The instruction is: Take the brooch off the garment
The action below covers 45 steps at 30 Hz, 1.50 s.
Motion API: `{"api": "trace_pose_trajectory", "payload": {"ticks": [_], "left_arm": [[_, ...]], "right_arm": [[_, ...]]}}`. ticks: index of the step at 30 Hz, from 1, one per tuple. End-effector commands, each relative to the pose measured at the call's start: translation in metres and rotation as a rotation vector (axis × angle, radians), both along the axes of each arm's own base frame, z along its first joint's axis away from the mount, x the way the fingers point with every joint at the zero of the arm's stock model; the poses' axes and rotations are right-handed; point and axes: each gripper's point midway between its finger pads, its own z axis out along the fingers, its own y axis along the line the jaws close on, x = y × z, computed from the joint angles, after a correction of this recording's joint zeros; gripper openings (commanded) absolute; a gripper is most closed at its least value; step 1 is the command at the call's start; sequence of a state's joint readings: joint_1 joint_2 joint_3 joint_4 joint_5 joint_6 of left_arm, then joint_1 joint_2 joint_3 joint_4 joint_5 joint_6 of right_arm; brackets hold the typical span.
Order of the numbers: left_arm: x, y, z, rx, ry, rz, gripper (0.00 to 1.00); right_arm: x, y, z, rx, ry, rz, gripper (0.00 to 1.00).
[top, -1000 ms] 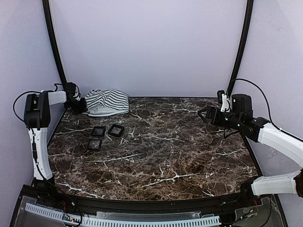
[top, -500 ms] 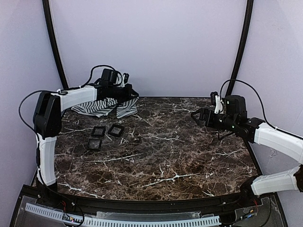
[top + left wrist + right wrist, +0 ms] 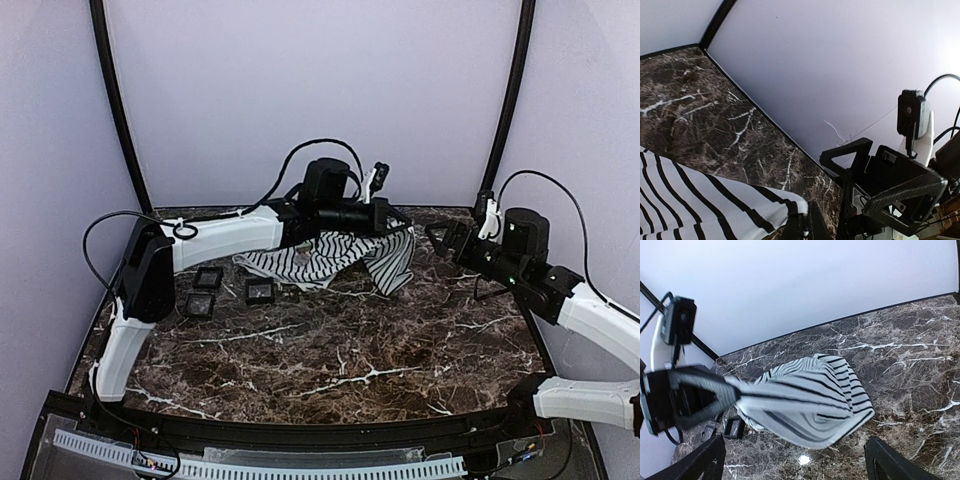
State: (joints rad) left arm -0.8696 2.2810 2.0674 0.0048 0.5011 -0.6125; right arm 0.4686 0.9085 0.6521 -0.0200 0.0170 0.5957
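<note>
The garment, white with thin black stripes, hangs stretched from my left gripper down to the table at the centre back. The left gripper is shut on an edge of the fabric, seen in the left wrist view as the garment pinched in the gripper. My right gripper stands open just right of that grip, facing the cloth. In the right wrist view the garment spreads ahead of the right gripper, with the left gripper holding its left end. The brooch is hidden.
Three small black boxes lie on the dark marble table at the left. Purple walls close in the back and sides, with black poles in the back corners.
My left arm has swung from the back left corner to the centre back, carrying the garment with it and stretching it out. One box has shifted slightly. The right gripper has drawn back a little.
</note>
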Motion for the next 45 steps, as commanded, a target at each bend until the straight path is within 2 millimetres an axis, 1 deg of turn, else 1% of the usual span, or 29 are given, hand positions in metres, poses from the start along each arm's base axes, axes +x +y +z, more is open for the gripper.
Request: {"api": "trace_pose_trajectory", "payload": {"ticks": [1, 4, 6, 8, 9, 10, 11, 12, 13, 14, 15, 16, 17, 18, 19, 20, 21, 22, 23, 24, 25, 26, 27, 28, 32, 38, 43, 44, 45], "left_arm": [[-0.043, -0.037, -0.021, -0.016, 0.048, -0.127, 0.01], [-0.062, -0.048, -0.036, 0.002, 0.070, -0.164, 0.01], [-0.070, -0.051, -0.045, 0.014, 0.085, -0.182, 0.06], [-0.075, -0.048, -0.050, 0.033, 0.092, -0.188, 0.22], [-0.074, -0.044, -0.045, 0.042, 0.065, -0.176, 0.32], [-0.074, -0.039, -0.053, 0.067, 0.065, -0.164, 0.37], [-0.073, -0.032, -0.041, 0.072, 0.024, -0.138, 0.48], [-0.074, -0.025, -0.054, 0.106, 0.027, -0.122, 0.52], [-0.073, -0.013, -0.054, 0.133, 0.001, -0.086, 0.61], [-0.074, -0.004, -0.038, 0.125, -0.027, -0.066, 0.68], [-0.071, 0.008, -0.057, 0.177, -0.029, -0.023, 0.71], [-0.073, 0.019, -0.042, 0.171, -0.061, -0.003, 0.76], [-0.071, 0.033, -0.062, 0.224, -0.052, 0.042, 0.78], [-0.072, 0.044, -0.049, 0.218, -0.073, 0.066, 0.81], [-0.069, 0.059, -0.067, 0.264, -0.060, 0.106, 0.83], [-0.069, 0.068, -0.056, 0.255, -0.071, 0.127, 0.85], [-0.067, 0.083, -0.072, 0.293, -0.054, 0.159, 0.86], [-0.065, 0.093, -0.061, 0.281, -0.064, 0.191, 0.87], [-0.063, 0.107, -0.075, 0.312, -0.044, 0.214, 0.88], [-0.055, 0.120, -0.070, 0.306, -0.036, 0.258, 0.88], [-0.054, 0.131, -0.083, 0.331, -0.015, 0.275, 0.88], [-0.044, 0.146, -0.081, 0.328, 0.000, 0.320, 0.89], [-0.043, 0.158, -0.093, 0.351, 0.019, 0.339, 0.89], [-0.032, 0.172, -0.093, 0.351, 0.033, 0.383, 0.89], [-0.008, 0.220, -0.119, 0.407, 0.116, 0.502, 0.88], [0.031, 0.273, -0.137, 0.440, 0.180, 0.645, 0.87], [0.056, 0.301, -0.161, 0.490, 0.216, 0.720, 0.87], [0.063, 0.307, -0.161, 0.498, 0.214, 0.744, 0.88], [0.066, 0.310, -0.170, 0.523, 0.222, 0.750, 0.88]], "right_arm": [[-0.003, -0.012, 0.002, -0.002, -0.020, -0.059, 0.98], [-0.004, -0.014, -0.006, -0.021, 0.005, -0.071, 0.98], [-0.004, -0.015, -0.011, -0.024, 0.022, -0.077, 0.98], [-0.004, -0.015, -0.015, -0.022, 0.037, -0.078, 0.98], [-0.004, -0.015, -0.019, -0.024, 0.049, -0.077, 0.97], [-0.004, -0.014, -0.022, -0.026, 0.061, -0.071, 0.97], [-0.005, -0.013, -0.026, -0.031, 0.074, -0.067, 0.97], [-0.005, -0.012, -0.030, -0.036, 0.090, -0.062, 0.97], [-0.006, -0.011, -0.034, -0.042, 0.104, -0.058, 0.96], [-0.007, -0.011, -0.038, -0.048, 0.119, -0.055, 0.96], [-0.007, -0.011, -0.043, -0.053, 0.134, -0.054, 0.96], [-0.009, -0.011, -0.048, -0.059, 0.151, -0.052, 0.95], [-0.010, -0.011, -0.053, -0.064, 0.168, -0.048, 0.95], [-0.011, -0.011, -0.058, -0.068, 0.185, -0.046, 0.95], [-0.013, -0.011, -0.064, -0.075, 0.204, -0.045, 0.95], [-0.014, -0.011, -0.070, -0.081, 0.222, -0.043, 0.95], [-0.015, -0.009, -0.075, -0.085, 0.239, -0.036, 0.95], [-0.016, -0.008, -0.081, -0.087, 0.259, -0.030, 0.95], [-0.018, -0.006, -0.088, -0.091, 0.283, -0.021, 0.95], [-0.019, -0.005, -0.095, -0.095, 0.309, -0.014, 0.94], [-0.021, -0.004, -0.104, -0.101, 0.340, -0.013, 0.93], [-0.022, -0.004, -0.114, -0.113, 0.374, -0.015, 0.92], [-0.024, -0.004, -0.125, -0.128, 0.414, -0.016, 0.91], [-0.026, -0.004, -0.136, -0.143, 0.450, -0.016, 0.91], [-0.035, -0.007, -0.170, -0.213, 0.566, -0.030, 0.86], [-0.042, -0.005, -0.193, -0.262, 0.619, -0.032, 0.83], [-0.039, 0.002, -0.203, -0.308, 0.633, -0.024, 0.70], [-0.038, 0.003, -0.204, -0.318, 0.634, -0.026, 0.68], [-0.038, 0.004, -0.206, -0.328, 0.636, -0.025, 0.66]]}}
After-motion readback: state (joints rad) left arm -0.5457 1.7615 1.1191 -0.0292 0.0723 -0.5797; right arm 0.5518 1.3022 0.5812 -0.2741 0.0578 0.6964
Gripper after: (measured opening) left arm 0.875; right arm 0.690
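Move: The left hand still pinches one edge of the garment; the table spot for the garment's right end is some 7 cm back, 5 cm to the right and 25 cm below. Its next goal, the garment's left end, lies about 34 cm left, 7 cm ahead and 24 cm below, with the nearest black frame 30 cm left of the hand, 1 cm back and 25 cm below. From the open right hand, the garment's hanging right end is about 7 cm left, level fore and aft, 21 cm below. The left hand swings the held edge back, right and down by 8, 5 and 10 cm, opening wide to let go of it, then sweeps roughly 35 cm left and afterwards forward as well, rising a little before sinking, its fingers turning from pointing right to forward and down as it nears the garment's left end, still above it. Meanwhile the right hand rises briefly, then sinks about 20 cm, easing back a little, tipping some 35 degrees fingers-down to the garment's near right corner and beginning to close around it, though a touch can't be made out. ##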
